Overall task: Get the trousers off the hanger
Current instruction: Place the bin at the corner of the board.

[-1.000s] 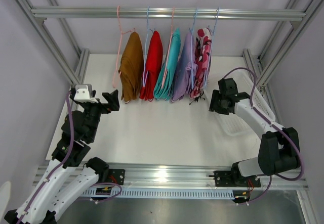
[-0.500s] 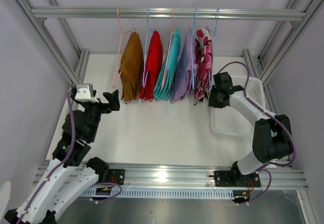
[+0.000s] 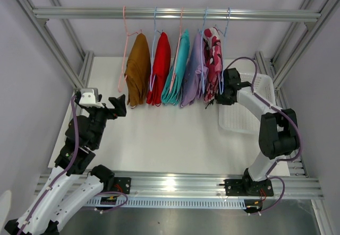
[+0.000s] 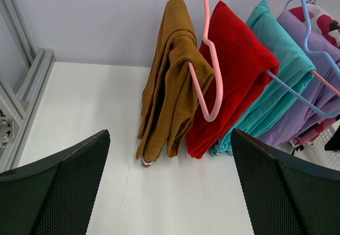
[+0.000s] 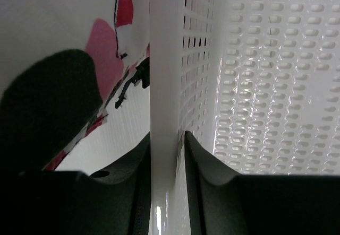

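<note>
Several trousers hang folded over wire hangers on the top rail (image 3: 175, 14): mustard-brown (image 3: 138, 68), red (image 3: 160, 65), teal (image 3: 178, 70), lilac (image 3: 192, 73) and pink camouflage (image 3: 213, 60). My left gripper (image 3: 118, 106) hovers open to the left of them, facing the mustard-brown pair (image 4: 170, 92) on its pink hanger (image 4: 210, 70); nothing lies between its fingers (image 4: 64, 187). My right gripper (image 3: 226, 89) is beside the camouflage pair (image 5: 69, 60) and shut on the left wall (image 5: 164, 86) of the white basket (image 3: 249, 121).
The white perforated basket stands on the table at the right, under the right arm. Aluminium frame posts (image 3: 79, 68) run along both sides of the white table (image 3: 170, 134). The trouser hems hang close above the table.
My right gripper has closed on the basket's wall and moved back toward the camouflage trousers, dragging the basket with it. The left arm has not moved.
</note>
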Tool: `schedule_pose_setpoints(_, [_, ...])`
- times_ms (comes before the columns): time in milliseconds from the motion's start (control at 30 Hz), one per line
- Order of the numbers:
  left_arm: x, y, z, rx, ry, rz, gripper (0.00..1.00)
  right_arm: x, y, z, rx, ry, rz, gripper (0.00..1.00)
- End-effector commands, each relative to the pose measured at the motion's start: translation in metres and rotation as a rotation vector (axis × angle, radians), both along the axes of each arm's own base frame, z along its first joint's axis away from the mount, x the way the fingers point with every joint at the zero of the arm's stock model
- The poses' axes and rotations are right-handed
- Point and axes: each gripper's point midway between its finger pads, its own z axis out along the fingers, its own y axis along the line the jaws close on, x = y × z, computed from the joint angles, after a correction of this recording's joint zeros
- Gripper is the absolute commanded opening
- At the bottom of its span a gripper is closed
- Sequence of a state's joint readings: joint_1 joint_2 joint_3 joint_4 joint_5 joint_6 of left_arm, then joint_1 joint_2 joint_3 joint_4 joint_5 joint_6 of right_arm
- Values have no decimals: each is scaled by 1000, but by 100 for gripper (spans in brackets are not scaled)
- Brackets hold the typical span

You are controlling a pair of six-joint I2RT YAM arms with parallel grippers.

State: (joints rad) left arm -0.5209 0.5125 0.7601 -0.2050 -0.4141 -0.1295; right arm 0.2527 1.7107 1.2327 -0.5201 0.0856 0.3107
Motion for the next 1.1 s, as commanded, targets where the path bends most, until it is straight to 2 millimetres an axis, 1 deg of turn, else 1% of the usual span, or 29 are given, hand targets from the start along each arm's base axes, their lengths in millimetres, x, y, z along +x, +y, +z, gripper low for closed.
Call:
schedule_pose_setpoints(0, [-2, -4, 17, -4, -39, -29, 99, -5, -6, -30, -24, 87, 24, 0])
schedule_pose_setpoints(133, [-3, -6, 16, -4, -38, -35, 99, 8, -8, -27, -14, 83, 31, 0])
schedule_pose_setpoints(200, [-2, -6, 16, -4, -37, -35, 99, 20, -6, -26, -11, 81, 46, 0])
schedule_pose_setpoints(333, [-2, -7, 15, -3, -32, -41, 99, 28, -7, -29, 1, 91, 56, 0])
schedule_pose_setpoints(433, [-1, -9, 15, 0, -28, -46, 99, 33, -12, -34, -4, 95, 50, 0])
schedule_pose_setpoints(600, [-1, -9, 16, 0, -28, -49, 99, 37, -15, -38, 48, 104, 48, 0])
schedule_pose_setpoints(633, [-1, -9, 15, 1, -27, -49, 100, 36, -15, -38, 51, 106, 50, 2])
schedule_pose_setpoints(700, [0, -9, 15, 2, -26, -49, 100, 34, -15, -38, 54, 113, 47, 11])
schedule_pose_setpoints(733, [0, -9, 14, 4, -25, -47, 99, 32, -14, -34, 56, 109, 46, 28])
schedule_pose_setpoints(767, [0, -9, 15, 3, -26, -46, 99, 30, -15, -33, 55, 113, 40, 36])
schedule_pose_setpoints(800, [0, -9, 14, 4, -24, -44, 99, 30, -15, -30, 59, 111, 35, 41])
schedule_pose_setpoints(833, [1, -9, 13, 6, -22, -43, 99, 30, -15, -24, 64, 101, 33, 50])
schedule_pose_setpoints(933, [0, -8, 12, 4, -26, -43, 99, 27, -17, -9, 63, 91, 24, 57])
schedule_pose_setpoints(1000, [0, -8, 12, 7, -29, -41, 99, 29, -18, 2, 61, 75, 23, 63])
schedule_pose_setpoints(1033, [0, -7, 13, 6, -30, -36, 100, 27, -20, 8, 59, 73, 24, 64])
schedule_pose_setpoints(1067, [1, -8, 12, 11, -28, -36, 99, 30, -21, 16, 58, 59, 21, 66])
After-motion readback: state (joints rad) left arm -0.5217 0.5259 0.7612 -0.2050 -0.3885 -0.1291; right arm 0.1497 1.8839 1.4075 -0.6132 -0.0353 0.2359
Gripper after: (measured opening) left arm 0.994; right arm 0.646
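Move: The right hand already pinches the bin's left rim. The board's far right corner, where the bin goes, lies about 18 cm ahead, 17 cm to the right and 10 cm below. The bin's middle is some 2 cm back, 11 cm to the right and 5 cm down; the pink-patterned trousers hang roughly 5 cm ahead, 6 cm to the left and 15 cm up. From the left hand the corner is about 32 cm ahead, 64 cm right and 35 cm down. Keeping its pinch on the bin's left rim, the right hand pushes the bin nearly level and straight forward by about 5 cm, past the hanging pink-patterned trousers towards the board's far right corner, edging right about 1 cm and slowing at the end. Then the fingers open wide and let go, and the hand draws back along the rim about 3 cm while sinking 2 cm, one finger still inside the bin and one outside. ##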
